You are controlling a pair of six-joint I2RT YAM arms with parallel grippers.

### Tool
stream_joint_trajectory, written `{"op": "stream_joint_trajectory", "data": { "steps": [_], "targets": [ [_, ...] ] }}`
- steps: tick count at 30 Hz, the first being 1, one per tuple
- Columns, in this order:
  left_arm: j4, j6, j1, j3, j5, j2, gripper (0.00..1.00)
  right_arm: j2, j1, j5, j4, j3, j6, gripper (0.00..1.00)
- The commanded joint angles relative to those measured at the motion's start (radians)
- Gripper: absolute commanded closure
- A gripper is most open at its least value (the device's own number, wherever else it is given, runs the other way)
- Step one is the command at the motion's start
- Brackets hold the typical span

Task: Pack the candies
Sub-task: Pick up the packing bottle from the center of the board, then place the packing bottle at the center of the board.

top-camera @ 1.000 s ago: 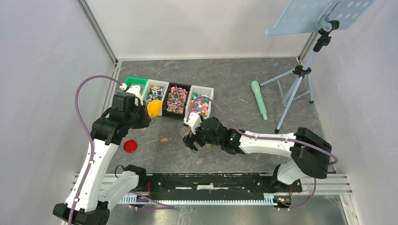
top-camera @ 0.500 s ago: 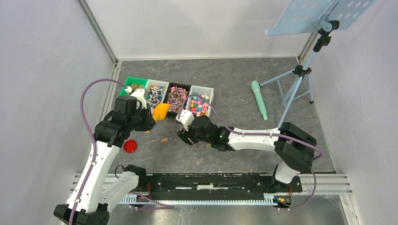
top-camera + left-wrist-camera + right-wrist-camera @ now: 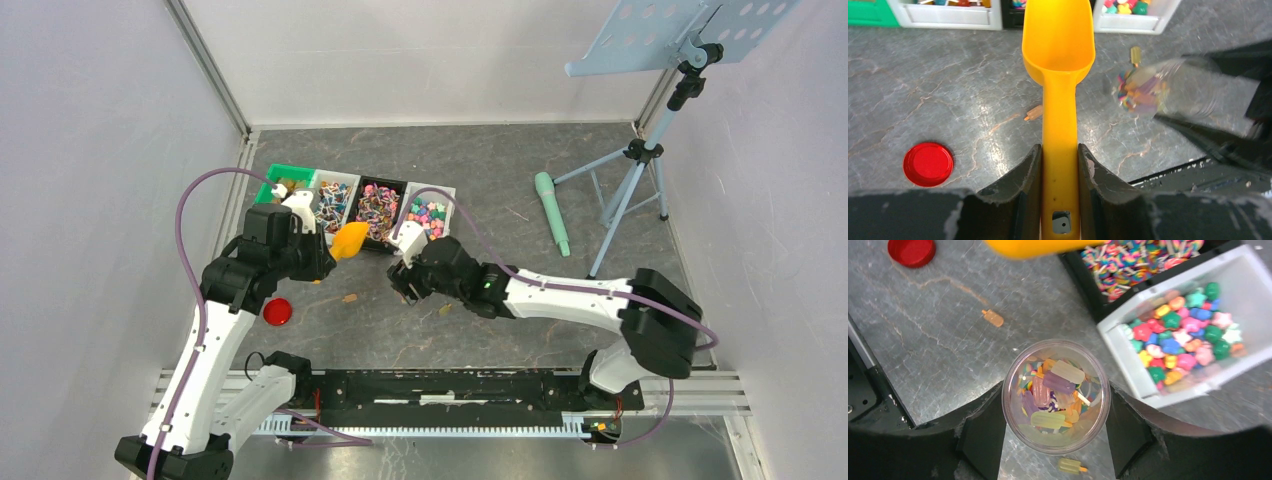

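My left gripper is shut on the handle of the orange scoop, whose bowl looks bare and points at the bins. In the top view the scoop hangs just left of my right gripper. My right gripper is shut on a clear jar, one finger on each side. The jar holds candies, popsicle-shaped and striped. More candies, star-shaped, fill the white bin beside it. Loose candies lie on the table.
A row of bins stands behind both grippers, a green one at its left end. A red lid lies at the left. A green cylinder and a music-stand tripod are at the right.
My right gripper's fingers have closed in on the jar and it has shifted toward the bins. The left arm has carried the scoop right, toward the jar.
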Motion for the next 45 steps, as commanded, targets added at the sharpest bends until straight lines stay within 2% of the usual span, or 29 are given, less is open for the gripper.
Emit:
{"op": "stream_joint_trajectory", "data": {
  "steps": [1, 7, 14, 20, 23, 29, 31, 34, 36, 41, 45],
  "targets": [
    [0.055, 0.109, -0.003, 0.008, 0.180, 0.009, 0.98, -0.141, -0.058, 0.015, -0.043, -0.019, 0.006, 0.46],
    [0.092, 0.063, -0.023, -0.007, 0.256, 0.074, 0.98, -0.283, -0.162, 0.043, -0.076, -0.129, 0.006, 0.46],
    [0.103, -0.015, -0.070, -0.020, 0.229, 0.068, 0.98, -0.342, -0.241, 0.059, -0.131, -0.200, -0.016, 0.44],
    [0.095, -0.025, -0.070, -0.015, 0.051, 0.019, 0.98, -0.366, -0.289, 0.063, -0.097, -0.292, -0.018, 0.44],
    [0.130, 0.017, -0.070, -0.021, 0.028, -0.012, 0.98, -0.358, -0.322, 0.046, -0.050, -0.331, -0.031, 0.43],
    [0.229, 0.095, -0.070, -0.122, -0.079, -0.093, 0.98, -0.367, -0.370, 0.023, 0.007, -0.378, -0.031, 0.43],
    [0.250, 0.134, -0.069, -0.154, -0.097, -0.118, 0.98, -0.364, -0.375, 0.016, -0.010, -0.365, -0.027, 0.38],
    [0.266, 0.164, -0.069, -0.180, -0.170, -0.168, 0.98, -0.363, -0.376, 0.029, -0.110, -0.310, 0.000, 0.17],
    [0.281, 0.168, -0.070, -0.191, -0.190, -0.195, 0.98, -0.379, -0.375, 0.034, -0.142, -0.293, 0.011, 0.10],
    [0.285, 0.119, -0.070, -0.218, -0.111, -0.236, 0.98, -0.409, -0.375, 0.014, -0.228, -0.217, 0.010, 0.07],
    [0.252, 0.069, -0.069, -0.172, -0.148, -0.253, 0.98, -0.415, -0.376, -0.018, -0.252, -0.145, 0.038, 0.09]
  ]
}}
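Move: The right hand already holds the filled bottle just above the board; the clear spot for it lies about 18 cm to the right, 5 cm ahead and 9 cm below. The star-candy box sits some 14 cm ahead and 4 cm right of this hand, the green tube about 16 cm ahead and 30 cm right. From the left hand, holding the yellow scoop, that spot is roughly 31 cm right, 4 cm ahead and 16 cm below. Right hand swings the bottle about 18 cm right, lowers and releases it; left tips its scoop up 15 degrees. ##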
